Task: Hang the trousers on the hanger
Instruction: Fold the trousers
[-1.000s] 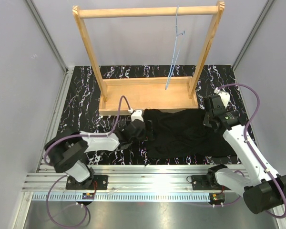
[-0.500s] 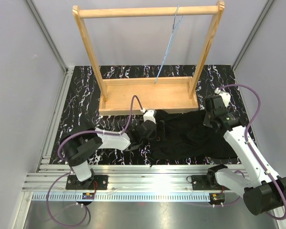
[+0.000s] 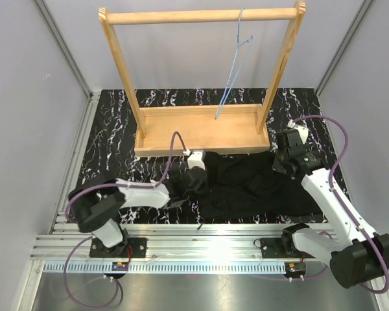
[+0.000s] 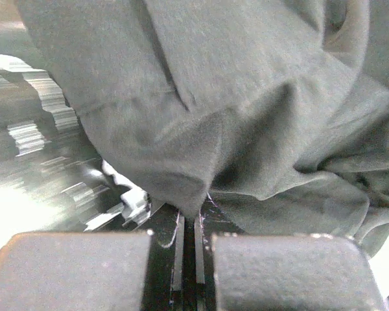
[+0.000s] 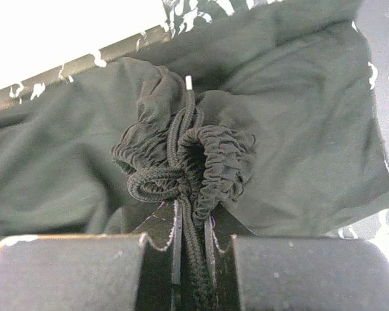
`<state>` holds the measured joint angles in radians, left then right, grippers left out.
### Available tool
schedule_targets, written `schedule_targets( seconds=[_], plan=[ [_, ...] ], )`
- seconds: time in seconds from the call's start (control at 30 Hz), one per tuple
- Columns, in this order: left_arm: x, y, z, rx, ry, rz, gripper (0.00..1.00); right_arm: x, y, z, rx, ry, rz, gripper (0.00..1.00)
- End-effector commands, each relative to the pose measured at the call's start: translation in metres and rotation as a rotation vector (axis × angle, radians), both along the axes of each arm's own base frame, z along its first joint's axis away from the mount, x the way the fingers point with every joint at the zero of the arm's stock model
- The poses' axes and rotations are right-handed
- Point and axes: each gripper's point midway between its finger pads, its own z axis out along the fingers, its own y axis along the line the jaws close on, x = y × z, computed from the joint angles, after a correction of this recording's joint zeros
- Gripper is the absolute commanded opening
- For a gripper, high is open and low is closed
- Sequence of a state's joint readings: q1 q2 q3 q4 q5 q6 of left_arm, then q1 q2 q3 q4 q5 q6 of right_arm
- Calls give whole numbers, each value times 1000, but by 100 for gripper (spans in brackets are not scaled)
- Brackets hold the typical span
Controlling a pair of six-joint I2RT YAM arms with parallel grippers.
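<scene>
The black trousers (image 3: pixel 253 184) lie crumpled on the dark marbled table between my two arms. The light-blue hanger (image 3: pixel 234 61) hangs from the wooden rack's top bar, far above and behind them. At the trousers' left edge, my left gripper (image 3: pixel 198 181) is shut, and a fold of the cloth (image 4: pixel 201 129) runs down into its closed jaws (image 4: pixel 189 223). At the right end, my right gripper (image 3: pixel 280 165) is shut on the bunched waistband (image 5: pixel 214 155) and drawstring (image 5: pixel 193 223).
The wooden rack (image 3: pixel 201 133) stands just behind the trousers, its base tray close to both grippers and its uprights on either side. Grey walls close in the table on the left and right. An aluminium rail (image 3: pixel 207 233) runs along the near edge.
My left gripper was open and has shut on the trousers' left edge after shifting along it. The hanger has been swinging on the bar. The right gripper has kept its hold.
</scene>
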<state>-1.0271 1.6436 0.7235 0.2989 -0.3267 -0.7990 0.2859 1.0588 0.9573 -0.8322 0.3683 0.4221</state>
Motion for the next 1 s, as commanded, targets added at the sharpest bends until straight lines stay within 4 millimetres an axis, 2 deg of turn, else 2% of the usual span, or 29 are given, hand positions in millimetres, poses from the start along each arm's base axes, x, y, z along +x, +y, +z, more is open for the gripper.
schedule_targets(
  seconds=[0.0, 0.03, 0.07, 0.1, 0.13, 0.17, 0.2, 0.23, 0.27, 0.47, 0.53, 0.57, 0.6, 0.63, 0.73, 0.97],
  plan=[
    [20, 58, 50, 82, -152, 166, 0, 13, 13, -12, 48, 2, 32, 0],
    [20, 70, 55, 106, -163, 189, 0, 14, 19, -17, 73, 15, 45, 0],
    [13, 90, 49, 177, -149, 205, 0, 17, 24, -25, 87, 31, 52, 0],
    [14, 105, 66, 170, -183, 247, 0, 19, 28, -30, 103, 39, 60, 0],
    [13, 118, 68, 185, -185, 269, 0, 19, 34, -33, 127, 47, 69, 0],
    [7, 135, 59, 227, -169, 279, 0, 23, 39, -39, 137, 54, 77, 0],
    [5, 142, 60, 225, -168, 279, 0, 24, 42, -42, 145, 57, 82, 0],
    [5, 153, 69, 197, -178, 300, 0, 26, 48, -46, 151, 69, 91, 0],
    [2, 160, 63, 204, -169, 299, 0, 28, 52, -48, 157, 68, 97, 0],
    [0, 169, 66, 221, -175, 278, 0, 38, 71, -64, 144, 115, 129, 0],
    [1, 171, 61, 250, -166, 281, 2, 38, 69, -68, 126, 126, 112, 0],
    [2, 170, 63, 253, -166, 283, 12, 37, 68, -69, 126, 128, 109, 0],
    [3, 171, 61, 263, -161, 292, 26, 37, 68, -70, 125, 127, 108, 0],
    [3, 172, 59, 270, -156, 297, 66, 37, 67, -69, 124, 121, 107, 0],
    [6, 169, 59, 258, -153, 308, 97, 35, 65, -75, 116, 129, 92, 0],
    [9, 163, 46, 254, -124, 325, 99, 32, 60, -92, 96, 175, 56, 0]
  ],
)
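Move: Pinching the trousers' left edge low over the table, my left hand will take it to bare table about 16 cm to its left, 1 cm back and 3 cm below. From this hand, the rack's base centres some 22 cm ahead and 3 left. My right hand holds the drawstring waistband about 12 cm above the table; its place lies roughly 7 cm left and 2 ahead, the rack's base 14 ahead and 29 left. My left hand carries the pinched edge about 17 cm to the left in a shallow arc, up some 8 cm and back down by 5, turning roughly 15 degrees counter-clockwise, then opens wide to let go of the cloth. Keeping its grip on the waistband, my right hand goes along, sinking about 9 cm towards the table and 7 cm leftward. ##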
